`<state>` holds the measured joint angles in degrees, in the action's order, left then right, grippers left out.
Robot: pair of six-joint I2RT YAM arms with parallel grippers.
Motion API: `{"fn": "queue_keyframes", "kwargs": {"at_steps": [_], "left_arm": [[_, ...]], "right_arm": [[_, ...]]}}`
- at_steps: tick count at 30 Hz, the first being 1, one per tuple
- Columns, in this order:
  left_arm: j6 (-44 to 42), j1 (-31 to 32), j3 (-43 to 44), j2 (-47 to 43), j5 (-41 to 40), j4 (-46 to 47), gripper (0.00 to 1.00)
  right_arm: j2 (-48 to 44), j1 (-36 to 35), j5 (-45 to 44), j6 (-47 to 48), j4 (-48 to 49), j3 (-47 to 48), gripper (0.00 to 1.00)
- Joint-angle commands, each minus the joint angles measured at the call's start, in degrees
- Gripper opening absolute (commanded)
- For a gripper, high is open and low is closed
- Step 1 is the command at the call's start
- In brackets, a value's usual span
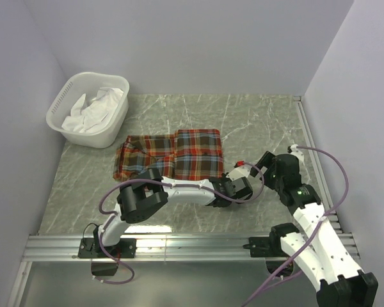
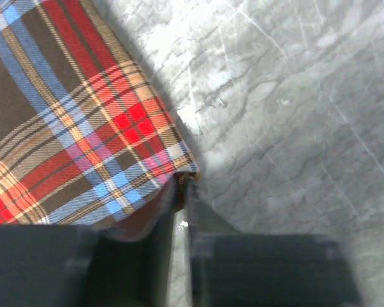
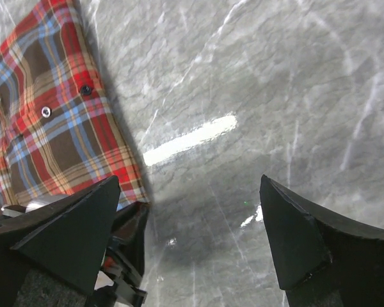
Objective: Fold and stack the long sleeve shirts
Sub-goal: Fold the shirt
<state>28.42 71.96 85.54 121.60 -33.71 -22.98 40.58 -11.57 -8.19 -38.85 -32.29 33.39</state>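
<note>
A plaid long sleeve shirt (image 1: 179,153) in red, orange, blue and brown lies partly folded on the marble table. My left gripper (image 1: 233,185) reaches across to the shirt's near right corner. In the left wrist view the jaws of the left gripper (image 2: 182,187) stand nearly together, pinching the corner of the shirt (image 2: 83,121). My right gripper (image 1: 253,167) hovers just right of that corner. In the right wrist view the right gripper (image 3: 192,220) is wide open over bare table, with the shirt (image 3: 45,128) at its left and nothing between the fingers.
A white basket (image 1: 70,96) holding white cloth (image 1: 96,109) stands at the back left, close to the wall. Walls close in the table on three sides. A metal rail (image 1: 192,246) runs along the near edge.
</note>
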Motion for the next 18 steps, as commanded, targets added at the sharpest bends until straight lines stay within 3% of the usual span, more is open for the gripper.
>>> {"fn": "queue_keyframes", "kwargs": {"at_steps": [1,4,13,18], "left_arm": [[1.10,-0.42,-2.03,0.84,-0.39,-1.54,0.10],[2.59,-1.12,-3.18,-1.71,-0.12,-1.45,0.01],[7.87,-3.85,-11.26,-13.40,7.08,3.03,0.01],[9.80,-4.20,-13.90,-17.62,10.24,4.44,0.01]], "right_arm": [[1.78,0.50,3.17,0.35,5.04,-0.60,0.96],[4.15,0.59,8.00,0.36,9.26,-1.74,0.96],[17.07,0.94,24.07,-6.84,26.12,-4.82,0.98],[26.54,1.03,30.58,-11.15,41.59,-7.28,0.98]]}}
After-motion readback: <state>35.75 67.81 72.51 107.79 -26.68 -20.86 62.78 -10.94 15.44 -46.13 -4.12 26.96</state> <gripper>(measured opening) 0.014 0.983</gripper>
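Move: The folded shirt's near right corner already sits between the left hand's half-shut fingertips, about a centimetre below and to the left of them. The shirt's far right corner is some 19 cm ahead and 2 cm left, the crease down its middle about 19 cm left and 8 cm ahead. From the right hand, the near right corner lies roughly 14 cm left, 1 cm back and 11 cm below; the far right corner about 16 cm left and 17 cm ahead. Pinching shut the rest of the way on the shirt's near right corner, the left hand keeps it gripped and drags it about 4 cm left, then lifts it nearly 3 cm with a slight tilt. The right hand, fingers wide open, sweeps some 8 cm left while sinking 5 cm and edging forward towards the shirt's right edge, rolling its left side up about 20 degrees and turning counter-clockwise. ##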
